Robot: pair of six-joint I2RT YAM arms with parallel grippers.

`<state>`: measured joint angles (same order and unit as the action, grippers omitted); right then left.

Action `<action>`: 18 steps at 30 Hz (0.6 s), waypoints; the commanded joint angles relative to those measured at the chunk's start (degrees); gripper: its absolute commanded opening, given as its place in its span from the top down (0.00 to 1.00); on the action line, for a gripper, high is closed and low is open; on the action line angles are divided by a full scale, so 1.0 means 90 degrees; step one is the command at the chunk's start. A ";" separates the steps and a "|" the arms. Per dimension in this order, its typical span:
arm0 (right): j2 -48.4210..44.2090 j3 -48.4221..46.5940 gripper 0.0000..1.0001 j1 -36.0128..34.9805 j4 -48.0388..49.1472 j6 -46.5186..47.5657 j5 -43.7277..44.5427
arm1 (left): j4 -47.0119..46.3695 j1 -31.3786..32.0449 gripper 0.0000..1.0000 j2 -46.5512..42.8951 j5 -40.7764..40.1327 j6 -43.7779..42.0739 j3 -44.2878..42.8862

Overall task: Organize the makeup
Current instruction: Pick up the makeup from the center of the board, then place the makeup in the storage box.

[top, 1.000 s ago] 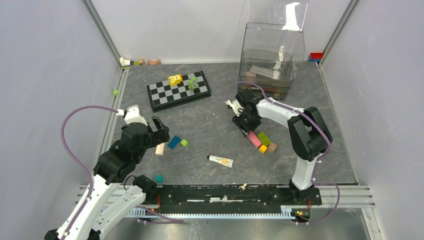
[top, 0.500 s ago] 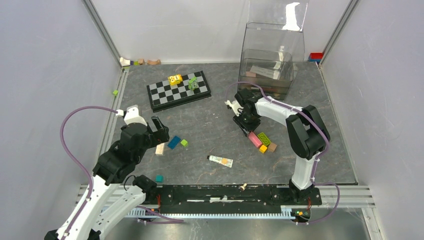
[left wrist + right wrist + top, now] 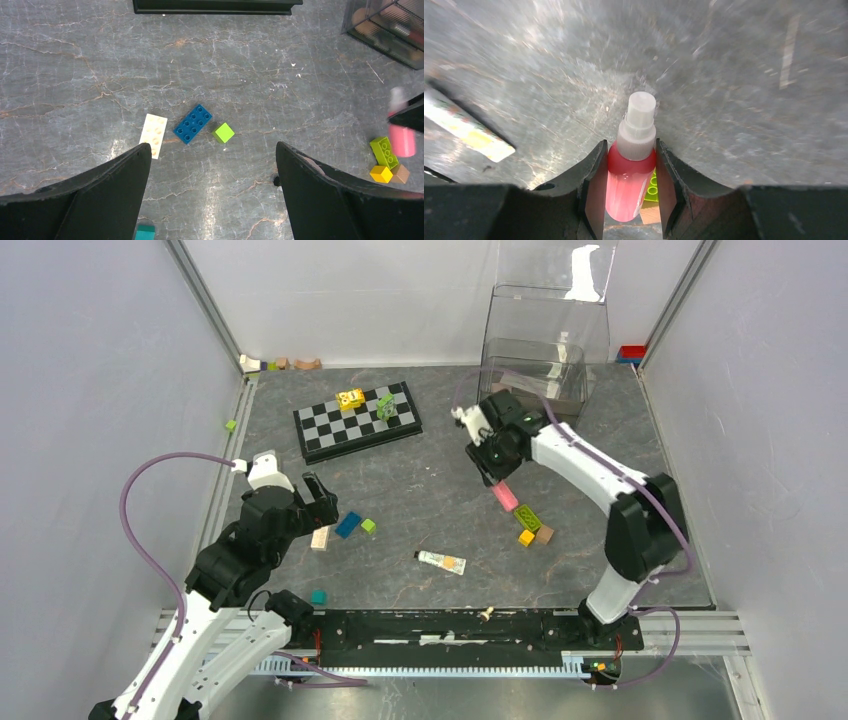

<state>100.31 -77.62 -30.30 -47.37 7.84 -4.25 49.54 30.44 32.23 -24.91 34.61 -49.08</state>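
Note:
A pink spray bottle (image 3: 630, 176) with a white cap (image 3: 638, 125) sits between the fingers of my right gripper (image 3: 630, 150), which is shut on its body. From above, the bottle (image 3: 505, 497) hangs off the table below that gripper (image 3: 496, 478), right of centre. It also shows at the right edge of the left wrist view, pink bottle (image 3: 401, 139). A cream tube (image 3: 441, 561) lies flat near the front middle. My left gripper (image 3: 312, 506) hovers open at the left, with nothing between its fingers (image 3: 120, 175).
A clear bin (image 3: 597, 335) holding makeup stands at the back right. The chessboard (image 3: 357, 420) lies at the back left. Toy blocks lie below the bottle (image 3: 530, 525) and near the left gripper (image 3: 348, 525), with a teal one (image 3: 318, 596) at the front.
The right gripper has closed on the pink bottle and lifted it off the table, moving up and toward the back. The left arm has stayed still.

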 commanded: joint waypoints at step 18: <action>-0.1687 -0.1039 1.00 0.1173 0.5007 -0.1090 0.2013 | -0.0211 -0.0042 0.00 -0.0016 -0.0026 -0.0228 0.0014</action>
<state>83.11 -87.61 -20.91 -20.08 1.52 7.14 49.54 30.44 32.23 -24.91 34.63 -49.08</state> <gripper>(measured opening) 0.414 0.997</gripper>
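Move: The right hand, already pinching the pink bottle some 7 cm above the table, takes it to the clear organizer box, whose middle is about 23 cm ahead, 10 cm to the right and 5 cm higher. Some 7 cm below the hand, the green brick is 4 cm back and 8 cm right, the white tube 13 cm back and 10 cm left. From the idle left hand the box is about 33 cm ahead, 42 cm right and 8 cm lower. Keeping its pinch around the pink bottle, the right hand sweeps steeply up by about 26 cm and forward some 12 cm, drifting a little right after the start, towards the open clear box. Meanwhile the wrist tips the fingers up by roughly 50 degrees, from nearly straight down to slanting forward, and turns somewhat clockwise. ##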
